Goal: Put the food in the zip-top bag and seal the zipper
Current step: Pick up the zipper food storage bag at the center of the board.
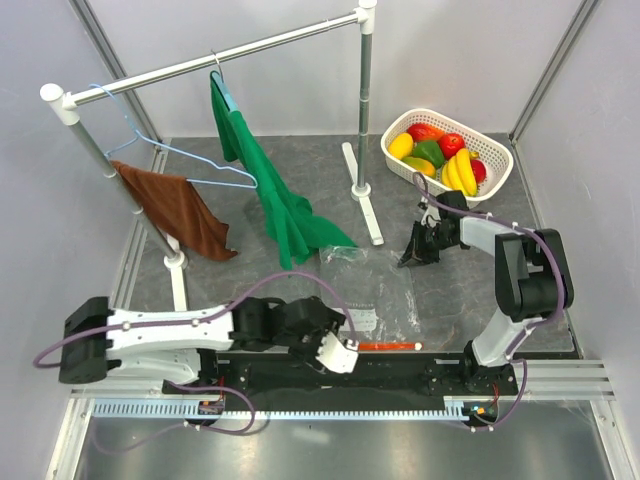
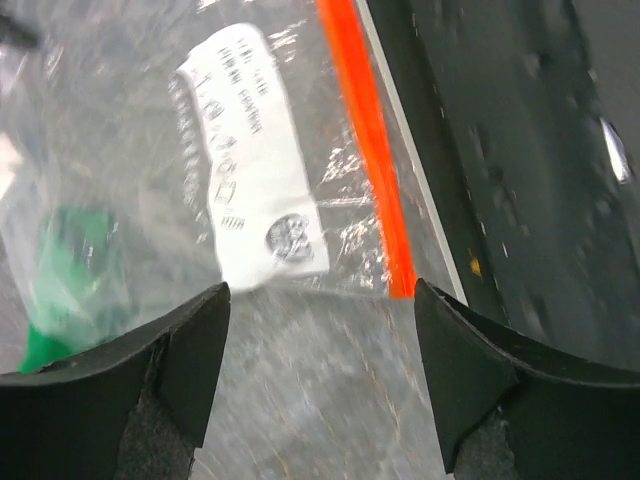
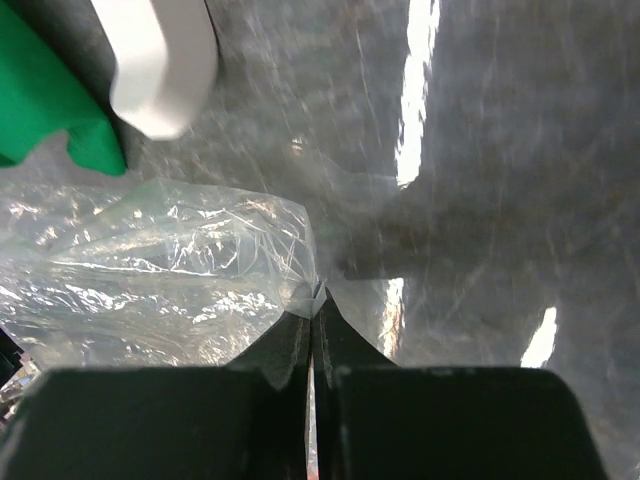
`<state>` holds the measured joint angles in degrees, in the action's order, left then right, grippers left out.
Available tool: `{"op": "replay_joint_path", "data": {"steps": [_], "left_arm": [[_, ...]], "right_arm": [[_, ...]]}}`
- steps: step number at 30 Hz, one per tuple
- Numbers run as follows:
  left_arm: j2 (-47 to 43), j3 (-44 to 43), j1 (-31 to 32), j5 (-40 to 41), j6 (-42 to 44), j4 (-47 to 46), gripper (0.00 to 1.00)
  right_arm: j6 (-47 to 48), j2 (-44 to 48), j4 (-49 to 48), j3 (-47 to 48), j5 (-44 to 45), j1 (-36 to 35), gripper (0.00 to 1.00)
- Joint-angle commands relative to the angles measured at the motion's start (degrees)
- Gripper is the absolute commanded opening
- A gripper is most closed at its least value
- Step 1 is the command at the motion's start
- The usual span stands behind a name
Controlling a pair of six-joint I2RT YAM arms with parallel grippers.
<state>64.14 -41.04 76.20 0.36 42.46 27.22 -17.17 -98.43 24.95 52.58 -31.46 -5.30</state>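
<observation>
The clear zip-top bag (image 1: 375,295) lies flat on the grey table, its orange-red zipper (image 1: 390,346) along the near edge. My left gripper (image 1: 345,350) is open just above the bag's near left corner; the left wrist view shows the white label (image 2: 255,200) and the zipper (image 2: 370,130) ahead of the fingers. My right gripper (image 1: 415,250) is shut on the bag's far right corner (image 3: 316,296), pinching the plastic. The food (image 1: 440,155), bananas, peppers and a lemon, sits in the white basket.
The white mesh basket (image 1: 497,152) stands at the back right. A clothes rack with a white foot (image 1: 362,190) holds a green shirt (image 1: 285,210), a brown cloth (image 1: 185,215) and a blue hanger. The table's near edge rail runs by the zipper.
</observation>
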Motion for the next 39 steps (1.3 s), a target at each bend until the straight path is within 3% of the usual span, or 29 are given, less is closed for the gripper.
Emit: {"op": "replay_joint_path", "data": {"steps": [1,5,7,15,23,26,29,30,31,33,36,39], "left_arm": [[6.2,-1.5,5.8,10.2,-3.0,-10.0,0.79],[13.4,-3.1,8.3,12.1,-3.6,-13.6,0.75],[16.4,-5.9,8.5,14.2,-4.8,-14.6,0.67],[26.9,-11.2,9.3,15.8,-6.7,-15.4,0.65],[31.2,-12.8,9.3,17.2,-7.2,-16.8,0.60],[33.0,-14.0,9.1,18.3,-8.3,-17.0,0.47],[32.5,-15.2,8.1,18.0,-10.5,-16.2,0.22],[31.9,-15.5,7.8,17.5,-11.0,-15.9,0.08],[31.5,-16.3,7.6,17.1,-12.6,-15.2,0.02],[29.7,-17.9,6.2,13.5,-15.3,-11.4,0.02],[28.9,-23.1,2.0,7.7,-23.3,-4.9,0.02],[28.9,-28.6,-2.0,4.1,-32.6,-0.9,0.02]], "right_arm": [[2.8,-2.7,0.5,5.8,-0.7,0.0,0.00],[3.4,-3.7,0.7,6.9,-0.4,0.0,0.00],[4.0,-4.0,0.7,7.2,0.0,0.1,0.00],[4.2,-5.9,0.6,10.3,0.3,0.1,0.00],[4.0,-7.6,0.0,10.7,-0.1,0.0,0.00],[4.0,-7.8,-0.5,10.4,-0.9,0.0,0.00],[4.4,-7.6,-0.6,10.6,-1.5,0.0,0.00],[4.4,-7.3,-0.7,10.7,-1.6,0.0,0.00],[4.5,-7.1,-0.7,10.9,-1.6,0.0,0.00],[4.3,-6.7,-0.7,12.0,-2.2,0.0,0.00],[4.2,-5.4,0.4,15.8,-6.2,0.2,0.20],[2.0,-1.6,1.7,20.7,-10.1,1.7,0.49]]}}
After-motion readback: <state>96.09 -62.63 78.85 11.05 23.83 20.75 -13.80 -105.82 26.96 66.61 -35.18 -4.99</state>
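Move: The zipper stretch beside the bag's label lies about 9 cm right of the left gripper, 3 cm back and 7 cm below; the label is about 9 cm right and 3 cm ahead. The bag corner in the right gripper's fingers is some 16 cm ahead and 23 cm right of the left hand. From the right gripper, that zipper stretch is about 19 cm back and 13 cm left, and the near end of the rack foot about 6 cm ahead and 6 cm left. Bring the left gripper right and down onto the orange zipper, about 9 cm across and 6 cm down, shut the fingers on the strip, then lift it some 4 cm while easing forward and turning counter-clockwise. Meanwhile draw the still-pinched bag corner forward about 4 cm with the right gripper, hold there, then begin opening as that hand goes forward and up. ##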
